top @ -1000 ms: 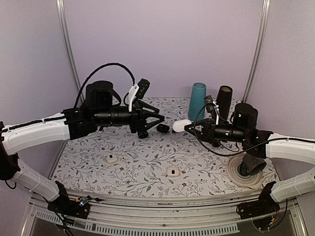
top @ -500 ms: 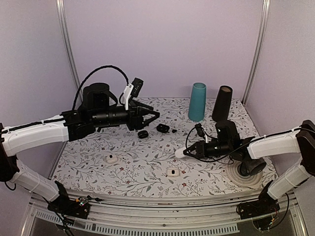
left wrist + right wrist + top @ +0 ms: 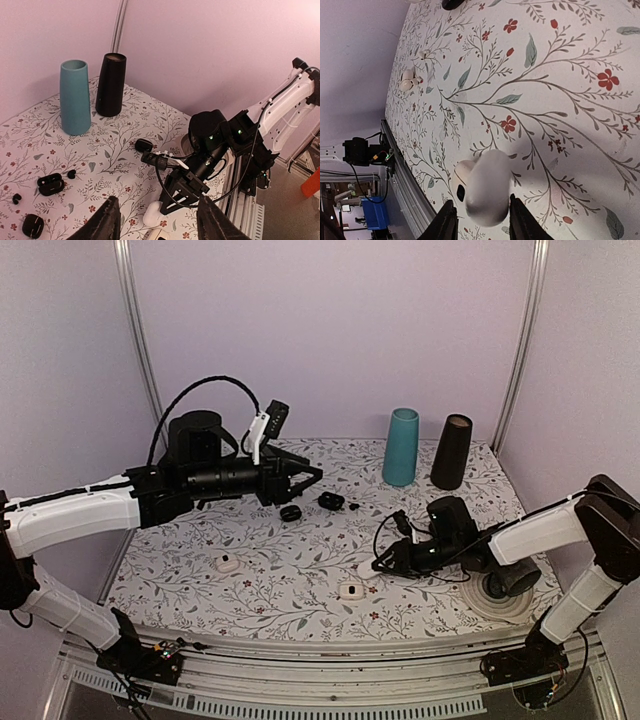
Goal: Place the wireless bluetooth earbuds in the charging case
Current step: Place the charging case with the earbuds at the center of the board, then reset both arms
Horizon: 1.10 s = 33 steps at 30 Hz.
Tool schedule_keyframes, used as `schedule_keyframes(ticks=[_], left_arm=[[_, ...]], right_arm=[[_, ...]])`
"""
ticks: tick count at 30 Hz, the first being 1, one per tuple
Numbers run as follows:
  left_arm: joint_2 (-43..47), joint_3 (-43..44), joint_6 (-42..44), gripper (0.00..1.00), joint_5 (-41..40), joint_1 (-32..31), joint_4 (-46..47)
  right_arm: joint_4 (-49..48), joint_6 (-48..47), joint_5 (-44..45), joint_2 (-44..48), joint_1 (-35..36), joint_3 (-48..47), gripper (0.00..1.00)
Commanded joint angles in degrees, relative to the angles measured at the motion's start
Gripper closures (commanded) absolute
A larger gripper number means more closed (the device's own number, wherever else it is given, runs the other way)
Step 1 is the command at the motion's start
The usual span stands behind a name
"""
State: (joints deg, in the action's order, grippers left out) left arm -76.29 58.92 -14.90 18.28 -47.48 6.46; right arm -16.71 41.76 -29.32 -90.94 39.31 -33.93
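The white charging case (image 3: 487, 187) lies closed on the floral table between the fingers of my right gripper (image 3: 481, 212). The jaws stand slightly apart, with a gap on the left side. In the left wrist view the case (image 3: 152, 212) sits at the tip of that gripper. One small white earbud (image 3: 460, 182) with a dark spot lies just beside the case, near the table's front (image 3: 350, 590). The other earbud (image 3: 228, 563) lies further left. My left gripper (image 3: 312, 475) hovers above the table's back left, open and holding nothing (image 3: 160, 225).
A teal vase (image 3: 402, 446) and a black vase (image 3: 452, 451) stand at the back. Small black rounded pieces (image 3: 291, 512) (image 3: 331, 501) lie mid-table. A white round stand (image 3: 478, 598) with a black piece on it sits at the right front.
My right gripper came down from mid-air with the case to the table beside the front earbud, and its jaws widened a little. The left arm drew back slightly, then held still.
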Motion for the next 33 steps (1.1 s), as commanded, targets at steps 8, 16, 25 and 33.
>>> schedule_keyframes(ticks=[8, 16, 25, 33], left_arm=[[1.10, -1.84, -0.94, 0.46, 0.07, 1.35, 1.77], [2.52, -3.59, -2.75, 0.39, -1.09, 2.98, 2.42], [5.32, -8.02, -6.88, 0.31, -2.38, 7.12, 3.31], [8.75, -12.42, -8.78, 0.04, -5.61, 10.19, 2.68]], right_arm=[[4.65, -1.67, 4.79, 5.25, -0.37, 0.23, 0.31], [10.54, -5.36, 12.94, 13.33, -0.44, -1.25, 0.01], [16.31, -10.82, 28.77, 25.60, -1.75, -3.17, 0.01], [16.68, -16.91, 38.15, 30.72, -5.61, -4.59, 0.01]])
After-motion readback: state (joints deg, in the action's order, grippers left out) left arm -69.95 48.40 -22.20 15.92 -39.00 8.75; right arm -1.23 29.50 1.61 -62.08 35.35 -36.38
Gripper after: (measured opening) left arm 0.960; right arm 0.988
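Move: The right fingers still hold the white charging case at the board, its middle about 2 cm to the hand's left and 2 cm below. The small white box stands roughly 5 cm back and 5 cm left of that hand; the black case near the dish is some 9 cm ahead and 12 cm right, about 4 cm lower. From the left hand, the charging case lies about 10 cm right, 3 cm back and 27 cm below. Right fingers release the charging case, then rise about 13 cm, rightward and forward; left hand retreats leftward, opening. ##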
